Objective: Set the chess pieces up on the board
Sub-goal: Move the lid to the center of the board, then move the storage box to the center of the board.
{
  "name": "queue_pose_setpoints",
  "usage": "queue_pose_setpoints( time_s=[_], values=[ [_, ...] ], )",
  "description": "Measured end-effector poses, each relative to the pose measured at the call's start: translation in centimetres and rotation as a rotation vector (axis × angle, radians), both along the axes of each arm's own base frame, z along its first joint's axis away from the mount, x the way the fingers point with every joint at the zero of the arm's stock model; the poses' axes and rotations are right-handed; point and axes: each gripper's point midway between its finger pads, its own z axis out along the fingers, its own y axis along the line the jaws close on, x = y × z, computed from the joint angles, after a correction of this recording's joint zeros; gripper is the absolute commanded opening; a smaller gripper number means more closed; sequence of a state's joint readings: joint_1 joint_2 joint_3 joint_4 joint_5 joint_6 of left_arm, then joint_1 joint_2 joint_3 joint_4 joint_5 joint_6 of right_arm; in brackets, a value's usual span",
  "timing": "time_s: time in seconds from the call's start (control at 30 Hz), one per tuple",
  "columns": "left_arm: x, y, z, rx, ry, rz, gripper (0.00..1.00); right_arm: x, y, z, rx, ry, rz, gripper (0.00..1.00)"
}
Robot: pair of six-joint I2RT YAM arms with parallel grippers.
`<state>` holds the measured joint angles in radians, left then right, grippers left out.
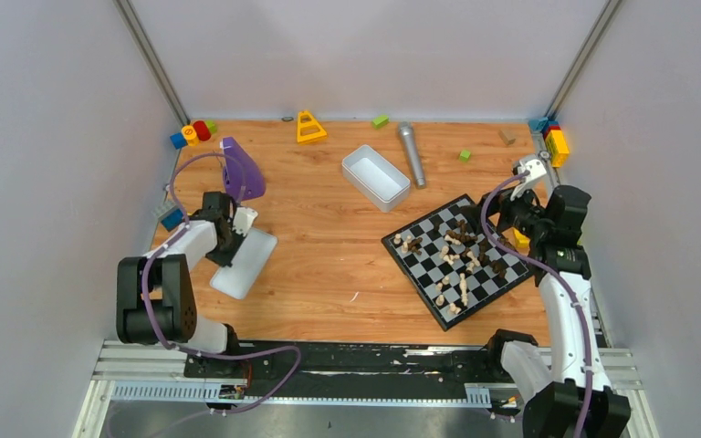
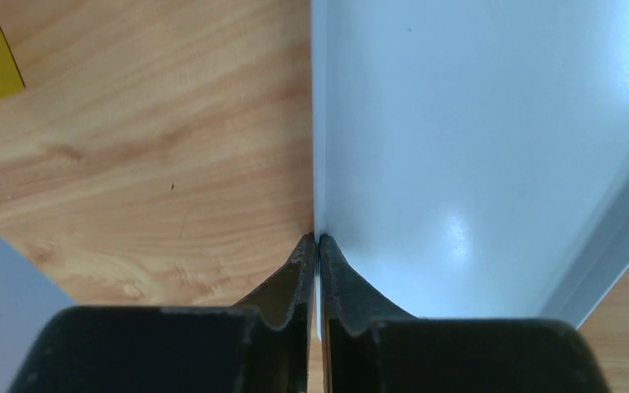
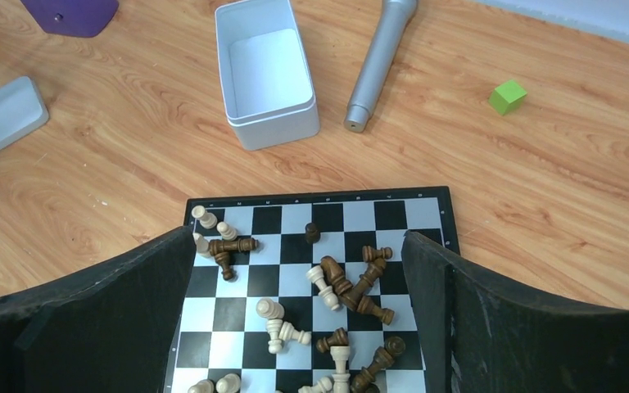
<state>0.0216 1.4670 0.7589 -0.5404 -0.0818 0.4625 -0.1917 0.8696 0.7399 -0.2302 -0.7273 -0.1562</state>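
The board (image 1: 427,285) lies at the right of the table, turned at an angle. The chess pieces (image 1: 461,251), pale and dark brown, are scattered over it, most lying on their sides. My right gripper (image 1: 514,208) hangs open over the board's far right side. In the right wrist view its fingers (image 3: 131,303) straddle the board (image 3: 229,315) and the jumbled chess pieces (image 3: 352,286), touching none. My left gripper (image 1: 237,224) is at the left, shut on the thin rim of a white lid (image 1: 246,260). Its tips (image 2: 318,239) pinch the edge of the lid (image 2: 459,123).
A white tray (image 1: 376,176) and a silver cylinder (image 1: 411,153) lie behind the board. A purple object (image 1: 242,171) stands behind the left gripper. A yellow triangle (image 1: 309,127) and small green blocks (image 1: 465,155) sit near the back wall, coloured blocks (image 1: 192,133) in both back corners.
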Motion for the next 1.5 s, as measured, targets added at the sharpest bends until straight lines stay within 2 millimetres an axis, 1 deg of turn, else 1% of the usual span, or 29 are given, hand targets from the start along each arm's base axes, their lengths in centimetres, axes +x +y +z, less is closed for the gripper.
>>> queue_pose_setpoints(
  time_s=[0.03,0.07,0.1,0.13,0.17,0.2,0.23,0.27,0.3,0.33,0.37,0.4,0.47,0.5,0.57,0.6,0.67,0.73,0.83,0.9,1.07,1.2,1.37,1.4,1.47,1.5],
  values=[
    [-0.6,0.9,0.0,0.018,0.006,0.018,0.32,0.1,0.2,-0.3,0.003,0.014,0.007,1.00],
    [-1.2,1.5,0.0,0.031,0.012,0.027,0.38,0.2,0.3,-0.6,0.004,0.028,0.012,1.00],
    [-1.5,1.8,0.1,0.043,0.018,0.024,0.50,0.3,0.6,-0.9,0.005,0.042,0.019,1.00],
    [-1.6,1.9,0.2,0.050,0.018,0.020,0.57,0.5,0.9,-1.1,0.005,0.052,0.027,1.00],
    [-1.6,1.9,0.4,0.051,0.014,0.015,0.71,0.7,1.3,-1.2,0.002,0.063,0.036,1.00],
    [-1.6,1.8,0.6,0.049,0.005,0.014,0.77,1.0,1.8,-1.3,-0.006,0.073,0.046,1.00],
    [-1.6,1.7,1.0,0.043,-0.004,0.011,0.84,1.3,2.4,-1.4,-0.013,0.081,0.058,1.00],
    [-1.6,1.6,1.2,0.037,-0.008,0.013,0.87,1.6,3.0,-1.5,-0.023,0.086,0.069,1.00],
    [-1.3,1.2,2.3,0.017,-0.034,0.006,0.92,2.0,3.7,-1.7,-0.038,0.092,0.080,1.00],
    [-1.0,1.0,3.0,0.002,-0.057,0.001,0.94,2.3,4.4,-1.9,-0.051,0.100,0.092,1.00],
    [-0.3,0.4,4.3,-0.026,-0.099,-0.003,0.98,2.6,5.0,-2.1,-0.065,0.106,0.103,1.00],
    [0.3,0.1,5.5,-0.047,-0.140,-0.010,0.99,3.0,5.6,-2.3,-0.078,0.113,0.112,1.00],
    [1.8,-1.1,8.7,-0.110,-0.253,-0.028,1.00,3.7,6.6,-2.7,-0.099,0.128,0.130,1.00],
    [2.5,-2.0,10.6,-0.152,-0.319,-0.046,1.00,4.1,7.3,-3.1,-0.115,0.136,0.142,1.00],
    [3.2,-3.5,13.0,-0.214,-0.401,-0.079,1.00,5.1,8.6,-3.7,-0.149,0.150,0.165,0.97],
    [3.4,-4.0,13.8,-0.238,-0.427,-0.091,1.00,5.5,9.3,-4.1,-0.164,0.156,0.176,0.94],
    [3.5,-5.3,14.8,-0.290,-0.460,-0.114,1.00,6.7,11.4,-5.0,-0.214,0.164,0.214,0.91],
    [3.6,-6.2,15.0,-0.332,-0.466,-0.126,1.00,8.2,14.3,-5.8,-0.268,0.160,0.261,0.87],
    [3.6,-6.8,15.1,-0.366,-0.467,-0.121,1.00,10.0,17.3,-7.6,-0.332,0.164,0.306,0.81],
    [3.7,-7.0,15.2,-0.380,-0.470,-0.115,1.00,10.9,18.9,-9.1,-0.376,0.170,0.327,0.78],
    [3.7,-7.3,15.3,-0.405,-0.471,-0.097,1.00,13.2,20.9,-12.6,-0.489,0.181,0.336,0.65],
    [3.6,-7.5,15.4,-0.416,-0.469,-0.087,1.00,14.9,22.1,-14.6,-0.545,0.185,0.338,0.51],
    [3.5,-7.6,15.6,-0.423,-0.477,-0.078,1.00,16.1,23.8,-16.0,-0.586,0.186,0.360,0.28],
    [3.5,-7.6,15.8,-0.423,-0.481,-0.078,1.00,16.3,24.2,-16.2,-0.593,0.184,0.368,0.22],
    [3.4,-7.6,16.1,-0.422,-0.492,-0.078,1.00,16.6,24.8,-16.5,-0.607,0.178,0.380,0.07],
    [3.4,-7.6,16.2,-0.421,-0.499,-0.079,1.00,16.9,25.2,-16.6,-0.619,0.167,0.388,0.02]
  ],
)
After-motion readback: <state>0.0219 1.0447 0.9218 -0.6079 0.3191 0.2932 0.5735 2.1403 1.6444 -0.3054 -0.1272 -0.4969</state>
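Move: The open box's middle lies about 20 cm ahead of the right hand, 22 cm to its left and 19 cm below. The microphone lies some 6 cm farther out than the box and 8 cm right of it; the board's centre is level with the right hand and 5 cm to its left. The left hand grips the lid's left edge: the lid's middle is about 4 cm ahead and 6 cm right, the purple holder 25 cm ahead and 6 cm right. Send the wide-open right gripper left and forward to the box, about 30 cm across, sinking some 16 cm and turning the fingers more steeply down, then close on the box's left long rim. Meanwhile ease the left hand a little left and back, opening to free the lid, then lift it about 16 cm, drifting right, fingers tilting forward, and hold it there, open. ##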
